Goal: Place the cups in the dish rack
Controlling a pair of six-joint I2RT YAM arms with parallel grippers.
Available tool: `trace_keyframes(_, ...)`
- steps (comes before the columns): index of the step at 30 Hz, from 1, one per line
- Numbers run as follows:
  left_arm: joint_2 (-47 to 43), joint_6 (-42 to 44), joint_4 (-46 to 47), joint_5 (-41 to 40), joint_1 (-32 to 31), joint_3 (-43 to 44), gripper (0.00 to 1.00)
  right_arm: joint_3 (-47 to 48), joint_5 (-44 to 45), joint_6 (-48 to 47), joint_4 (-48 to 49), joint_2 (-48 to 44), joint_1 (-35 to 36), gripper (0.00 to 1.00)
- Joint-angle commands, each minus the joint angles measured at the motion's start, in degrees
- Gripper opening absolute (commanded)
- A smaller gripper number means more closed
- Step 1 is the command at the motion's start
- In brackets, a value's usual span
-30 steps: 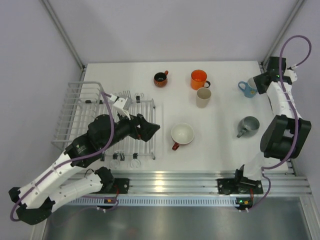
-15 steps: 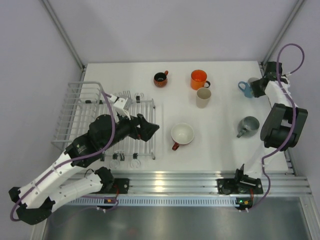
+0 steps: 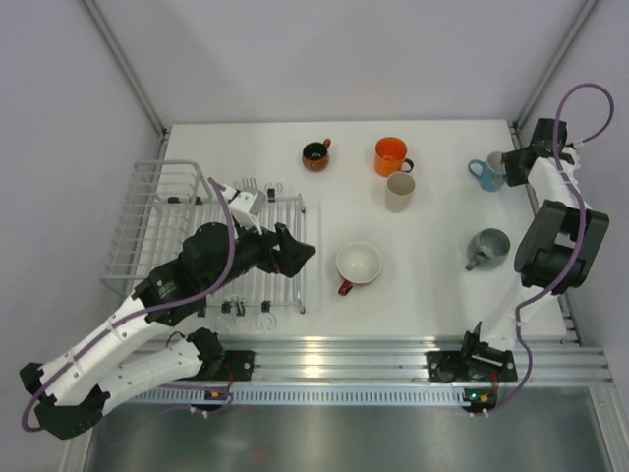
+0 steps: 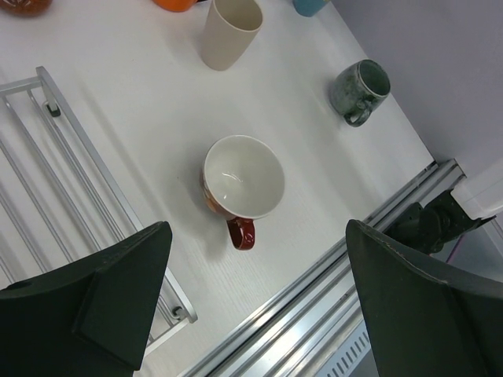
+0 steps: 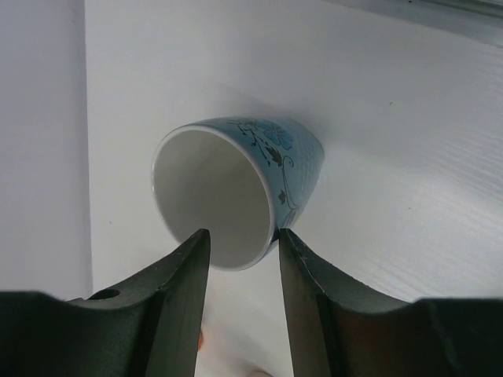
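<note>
The white wire dish rack [image 3: 147, 221] stands at the left. My left gripper [image 3: 297, 254] hovers over its low slatted end, wide open and empty. In the left wrist view the wide red cup with white inside [image 4: 242, 179] sits upright on the table ahead of the left gripper [image 4: 255, 228]. My right gripper [image 3: 513, 165] is at the back right by the blue flowered cup [image 3: 484, 174]. In the right wrist view the right gripper [image 5: 241, 234] stands partly open over the near rim of that cup [image 5: 295, 161], with its right fingertip [image 5: 292, 247] at the outer wall.
A small dark red cup [image 3: 315, 155], an orange cup [image 3: 391, 155] and a cream cup [image 3: 399, 192] stand at the back middle. A grey-green cup [image 3: 487, 246] stands upright near the right arm. The wall runs close behind the blue cup.
The right wrist has swung a little toward the back right corner beside the blue cup. The left arm has hardly moved and no cup has shifted.
</note>
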Motion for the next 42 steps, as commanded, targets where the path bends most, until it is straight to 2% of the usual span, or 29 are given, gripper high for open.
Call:
trace_keyframes(1, 0.4, 0.3, 0.3, -1.1, 0.0, 1.5, 0.98, 2.6, -1.5, 0.7, 1.4, 1.8, -0.9, 0.41)
trace_keyframes(9, 1.9, -0.1, 0.4, -0.9, 0.0, 2.0, 0.98, -0.7, -1.2, 0.2, 1.5, 2.7, -0.8, 0.41)
trace_keyframes(12, 2.9, -0.2, 0.5, -0.4, 0.0, 2.5, 0.98, -1.2, -1.1, -1.3, 2.0, 3.3, -0.9, 0.35)
trace_keyframes(13, 3.3, -0.2, 0.5, -0.2, 0.0, 2.6, 0.98, -1.1, -1.4, -1.8, 2.3, 3.5, -0.9, 0.32)
trace_keyframes(14, 3.4, -0.3, 0.5, -0.1, 0.0, 2.9, 0.98, -1.0, -1.5, -2.3, 2.4, 3.7, -0.9, 0.22)
trace_keyframes(19, 3.3, -1.2, 0.6, -0.5, 0.0, 3.0, 0.98, -0.9, -1.6, -5.4, 3.1, 3.2, -0.9, 0.0)
trace_keyframes(26, 3.5, -2.3, 0.4, -0.9, 0.0, 3.1, 0.97, -5.4, -4.4, -11.4, 7.8, -1.9, -0.9, 0.0)
trace_keyframes(32, 5.2, -3.1, 0.4, 0.0, 0.0, 5.2, 0.97, -8.3, -5.3, -14.1, 10.8, -10.8, -0.9, 0.0)
trace_keyframes(37, 8.8, -5.5, 1.2, 2.3, 0.0, 6.1, 0.97, -13.3, -12.2, -14.9, 17.5, -16.9, -0.9, 0.0)
trace_keyframes(42, 11.3, -5.9, 1.8, 4.9, 0.0, 8.4, 0.96, -16.1, -19.4, -13.2, 19.2, -23.1, -0.3, 0.0)
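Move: The blue cup stands upright just beyond the right hand's part-open fingers: its middle is about 3 cm ahead, 2 cm to the left and 7 cm below. On the table about 8 cm below that hand, the grey-green mug is some 18 cm back and 6 cm left, the beige cup 27 cm left and 3 cm back, the orange mug 28 cm left and 6 cm ahead. From the left hand the blue cup lies roughly 33 cm ahead, 48 cm right and 23 cm down. Down about 5 cm goes the right hand, easing slightly back, one finger inside the blue cup and one outside as they close and pinch the near wall at the rim. Keeping the pinch, it lifts nearly 10 cm while drawing back and left, turning counter-clockwise and tipping its fingertips up. The empty left hand, still wide open, drifts some 3 cm right. ##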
